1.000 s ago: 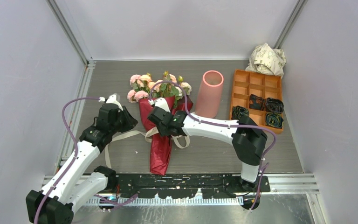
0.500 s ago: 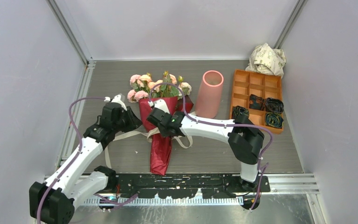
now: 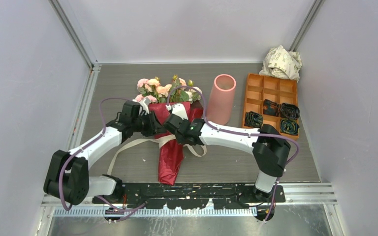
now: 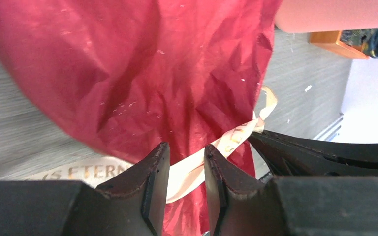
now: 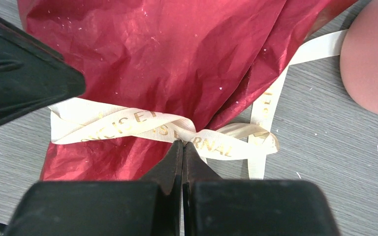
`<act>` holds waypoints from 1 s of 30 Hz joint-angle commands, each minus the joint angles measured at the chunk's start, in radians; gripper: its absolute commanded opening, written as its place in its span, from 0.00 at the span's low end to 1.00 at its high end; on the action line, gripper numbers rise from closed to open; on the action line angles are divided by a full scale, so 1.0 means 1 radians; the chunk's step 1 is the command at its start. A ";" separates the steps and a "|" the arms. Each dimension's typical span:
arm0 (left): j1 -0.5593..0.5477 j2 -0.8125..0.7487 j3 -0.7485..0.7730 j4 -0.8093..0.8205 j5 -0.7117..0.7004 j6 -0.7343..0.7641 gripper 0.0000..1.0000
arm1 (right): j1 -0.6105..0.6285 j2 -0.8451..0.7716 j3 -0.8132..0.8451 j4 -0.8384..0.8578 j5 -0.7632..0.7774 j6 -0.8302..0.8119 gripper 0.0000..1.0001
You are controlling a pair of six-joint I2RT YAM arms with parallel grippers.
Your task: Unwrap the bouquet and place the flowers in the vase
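Observation:
The bouquet [image 3: 170, 147] lies on the table in dark red crinkled paper [image 5: 157, 54], tied with a cream ribbon [image 5: 128, 123]. Its flowers [image 3: 160, 89], pink and peach roses, point toward the back wall. The pink vase [image 3: 223, 98] stands upright just right of them. My right gripper [image 5: 182, 143] is shut, its tips pinched on the ribbon's knot. My left gripper [image 4: 186, 150] is open at the wrap's left side, with a ribbon strand [image 4: 197, 169] crossing behind the gap between its fingers. Both grippers meet over the tied waist of the wrap, left gripper [image 3: 153, 124] beside right gripper [image 3: 176, 122].
An orange compartment tray [image 3: 256, 83] with dark items stands right of the vase. A crumpled white printed paper ball [image 3: 281, 62] sits in the back right corner. Loose ribbon tails [image 3: 128, 145] trail left over the table. Grey walls close in on both sides.
My left arm has swung right to the bouquet's tied waist, and its jaws have widened. My right gripper has closed at the ribbon knot.

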 commanded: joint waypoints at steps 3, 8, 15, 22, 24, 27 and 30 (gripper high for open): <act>-0.032 0.010 0.049 0.181 0.164 -0.007 0.34 | -0.003 -0.070 -0.005 0.032 0.036 0.028 0.01; -0.057 0.003 0.049 0.208 0.197 0.005 0.35 | -0.003 -0.071 -0.007 0.040 0.033 0.032 0.01; -0.091 0.029 0.041 0.191 0.184 0.032 0.34 | -0.003 -0.089 -0.013 0.040 0.037 0.034 0.01; -0.136 0.077 0.049 0.181 0.170 0.057 0.33 | -0.003 -0.099 -0.010 0.037 0.039 0.036 0.01; -0.151 0.086 0.050 0.172 0.148 0.068 0.33 | -0.003 -0.103 -0.008 0.035 0.040 0.037 0.01; -0.165 0.098 0.051 0.164 0.130 0.077 0.32 | -0.003 -0.113 -0.008 0.032 0.042 0.037 0.01; -0.171 0.104 0.051 0.160 0.112 0.079 0.32 | -0.003 -0.121 -0.010 0.029 0.039 0.037 0.01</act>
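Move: Some 7 cm to the left hand's right and 3 cm back, about 1 cm below it, lies the ribbon knot, just beside the shut right fingers; from the right hand it is about 1 cm ahead and 1 cm left, 1 cm down. From the left hand, the flower heads are roughly 15 cm ahead and 2 cm right, and the vase some 21 cm right and 7 cm ahead. Swinging about 6 cm to its right and drawing back nearly 3 cm, the left hand arcs up over the wrap and sinks again to its old height at the ribbon knot beside the right fingers, turning some 15 degrees clockwise with its fingers staying part open. The right hand keeps the ribbon pinched in place, easing up barely 2 cm. ##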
